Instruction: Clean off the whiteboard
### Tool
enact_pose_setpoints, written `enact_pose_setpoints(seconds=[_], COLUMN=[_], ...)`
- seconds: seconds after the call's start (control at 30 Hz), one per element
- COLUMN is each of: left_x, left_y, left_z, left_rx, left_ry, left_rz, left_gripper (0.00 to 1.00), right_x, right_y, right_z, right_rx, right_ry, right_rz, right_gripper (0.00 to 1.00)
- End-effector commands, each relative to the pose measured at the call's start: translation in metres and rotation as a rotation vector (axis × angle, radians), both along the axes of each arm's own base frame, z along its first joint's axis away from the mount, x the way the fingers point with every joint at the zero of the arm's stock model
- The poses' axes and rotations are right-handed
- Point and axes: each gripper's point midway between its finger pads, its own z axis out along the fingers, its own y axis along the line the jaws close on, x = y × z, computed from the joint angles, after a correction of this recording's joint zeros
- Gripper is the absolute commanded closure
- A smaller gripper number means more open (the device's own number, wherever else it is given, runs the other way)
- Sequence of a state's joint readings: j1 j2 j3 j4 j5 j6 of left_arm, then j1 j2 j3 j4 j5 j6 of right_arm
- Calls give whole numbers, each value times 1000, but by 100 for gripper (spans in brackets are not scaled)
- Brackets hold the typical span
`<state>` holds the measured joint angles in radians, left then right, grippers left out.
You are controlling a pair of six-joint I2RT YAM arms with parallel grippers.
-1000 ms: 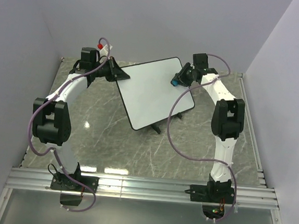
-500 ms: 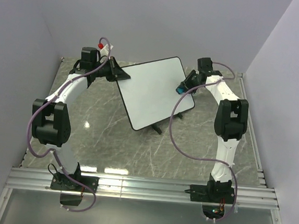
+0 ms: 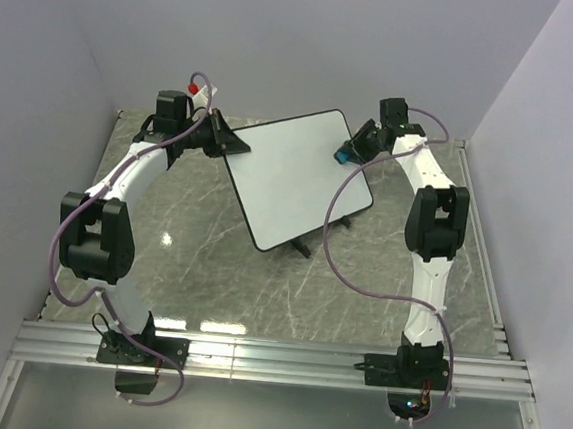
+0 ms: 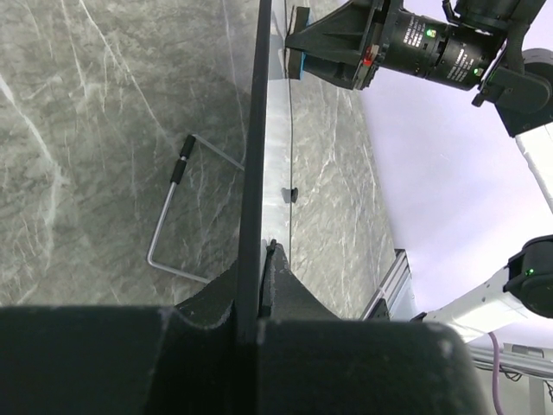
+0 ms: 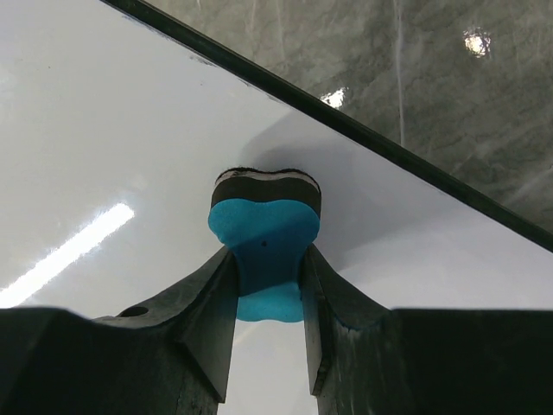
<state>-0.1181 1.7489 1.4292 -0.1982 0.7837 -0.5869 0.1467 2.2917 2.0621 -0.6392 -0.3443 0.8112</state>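
The whiteboard [image 3: 292, 175] stands tilted on its wire legs at the back middle of the table; its face looks plain white. My left gripper [image 3: 230, 143] is shut on the board's left edge [image 4: 251, 216], seen edge-on in the left wrist view. My right gripper [image 3: 350, 152] is shut on a small blue eraser [image 5: 263, 238] and presses its dark felt side against the board's face [image 5: 104, 156] near the right top corner. The eraser also shows in the top view [image 3: 343, 156].
The board's wire stand leg [image 4: 173, 216] rests on the grey marble table [image 3: 211, 268]. Grey walls close the left, back and right. An aluminium rail [image 3: 274, 359] runs along the near edge by both arm bases.
My right gripper with the eraser slid down along the board's right side, then came back up toward the top right corner. The left gripper has kept its hold on the board.
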Motion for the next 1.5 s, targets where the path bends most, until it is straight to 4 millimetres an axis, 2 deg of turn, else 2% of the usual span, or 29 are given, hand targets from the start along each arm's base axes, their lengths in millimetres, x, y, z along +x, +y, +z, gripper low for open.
enact_pose_setpoints(seconds=[0.0, 0.03, 0.07, 0.1, 0.13, 0.17, 0.2, 0.23, 0.27, 0.3, 0.33, 0.37, 0.4, 0.43, 0.47, 0.5, 0.53, 0.57, 0.6, 0.67, 0.83, 0.9, 1.03, 1.13, 1.2, 1.37, 1.4, 1.47], left_x=[-12, -11, -10, -9, -7, -7, -7, -8, -6, -5, -7, -7, -5, -9, -5, -6, -13, -15, -15, -26, -43, -48, -58, -66, -72, -80, -82, -81], left_y=[-4, -1, 1, 4, 8, 10, 13, 15, 20, 23, 27, 30, 35, 37, 43, 45, 44, 46, 46, 42, 36, 36, 43, 49, 61, 93, 103, 105], left_z=[-36, -37, -37, -38, -39, -40, -42, -46, -48, -51, -56, -57, -60, -64, -65, -67, -74, -76, -78, -91, -112, -121, -138, -146, -152, -143, -135, -123], left_rx=[236, 251, 259, 273, 288, 292, 299, 310, 334, 352, 369, 380, 405, 422, 453, 467, 486, 503, 511, 535, 588, 606, 682, 742, 809, 914, 938, 936], left_ry=[-116, -116, -118, -122, -126, -129, -132, -129, -133, -134, -126, -134, -134, -134, -147, -153, -148, -151, -159, -147, -126, -94, -70, -70, -72, -85, -99, -128], left_rz=[-86, -73, -63, -54, -38, -32, -24, -20, 3, 18, 35, 48, 76, 92, 131, 145, 154, 172, 187, 191, 226, 244, 277, 291, 326, 463, 513, 525], left_gripper=[100, 100, 100, 100, 100, 100, 100, 100, 100, 100, 100, 100, 100, 100, 100, 100, 100, 100, 100, 100, 100, 100, 100, 100, 100, 100, 100, 100], right_x=[-9, -13, -26, -32, -35, -51, -58, -67, -81, -90, -102, -118, -128, -137, -153, -161, -169, -183, -190, -208, -243, -250, -272, -280, -282, -289, -288, -293], right_y=[20, 18, 13, 7, -3, -13, -20, -29, -46, -55, -63, -78, -84, -91, -101, -106, -109, -112, -115, -117, -120, -120, -116, -115, -116, -117, -115, -114], right_z=[-16, -2, -14, 7, 10, -3, 0, 21, 9, 11, 26, 12, 28, 26, 12, 21, 19, 7, 8, -8, -37, -40, -59, -65, -64, -70, -69, -72], right_rx=[30, 15, -3, -16, -43, -59, -68, -74, -111, -130, -146, -195, -212, -240, -280, -291, -304, -317, -327, -336, -342, -341, -327, -321, -325, -331, -323, -312], right_ry=[13, -25, 7, -34, -49, -8, -11, -46, -8, 0, -24, 12, -25, -25, 11, -16, -13, 20, 15, 66, 163, 162, 191, 195, 188, 187, 176, 177], right_rz=[50, 65, 68, 65, 44, 29, 14, -6, -45, -63, -80, -112, -133, -147, -174, -191, -200, -202, -212, -205, -173, -164, -135, -122, -118, -113, -112, -109], right_gripper=[100, 100, 100, 100, 100, 100, 100, 100, 100, 100, 100, 100, 100, 100, 100, 100, 100, 100, 100, 100, 100, 100, 100, 100, 100, 100, 100, 100])
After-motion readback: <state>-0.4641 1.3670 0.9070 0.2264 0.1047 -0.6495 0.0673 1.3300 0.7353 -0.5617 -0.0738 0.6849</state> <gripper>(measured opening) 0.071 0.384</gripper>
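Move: The right hand already holds the eraser against the whiteboard's far right part; the bare table it is bound for lies about 29 cm back, 11 cm right and 8 cm below. From this hand the whiteboard's middle is some 7 cm back and 10 cm left, near its height, and the board's right foot about 15 cm back, 2 cm right, 7 cm lower. The left hand keeps the board's left edge pinched, its middle roughly 13 cm right, 2 cm back and 9 cm below. Back towards its base and to the right, the right arm carries the gripped eraser off the board and past its right edge, nearly level at first, then down some 8 cm towards the table, about 29 cm back in all, the wrist tilting over a little. The left hand keeps its pinch and draws the board's edge about 6 cm back and 4 cm right, swinging nearly 20 degrees counter-clockwise. ##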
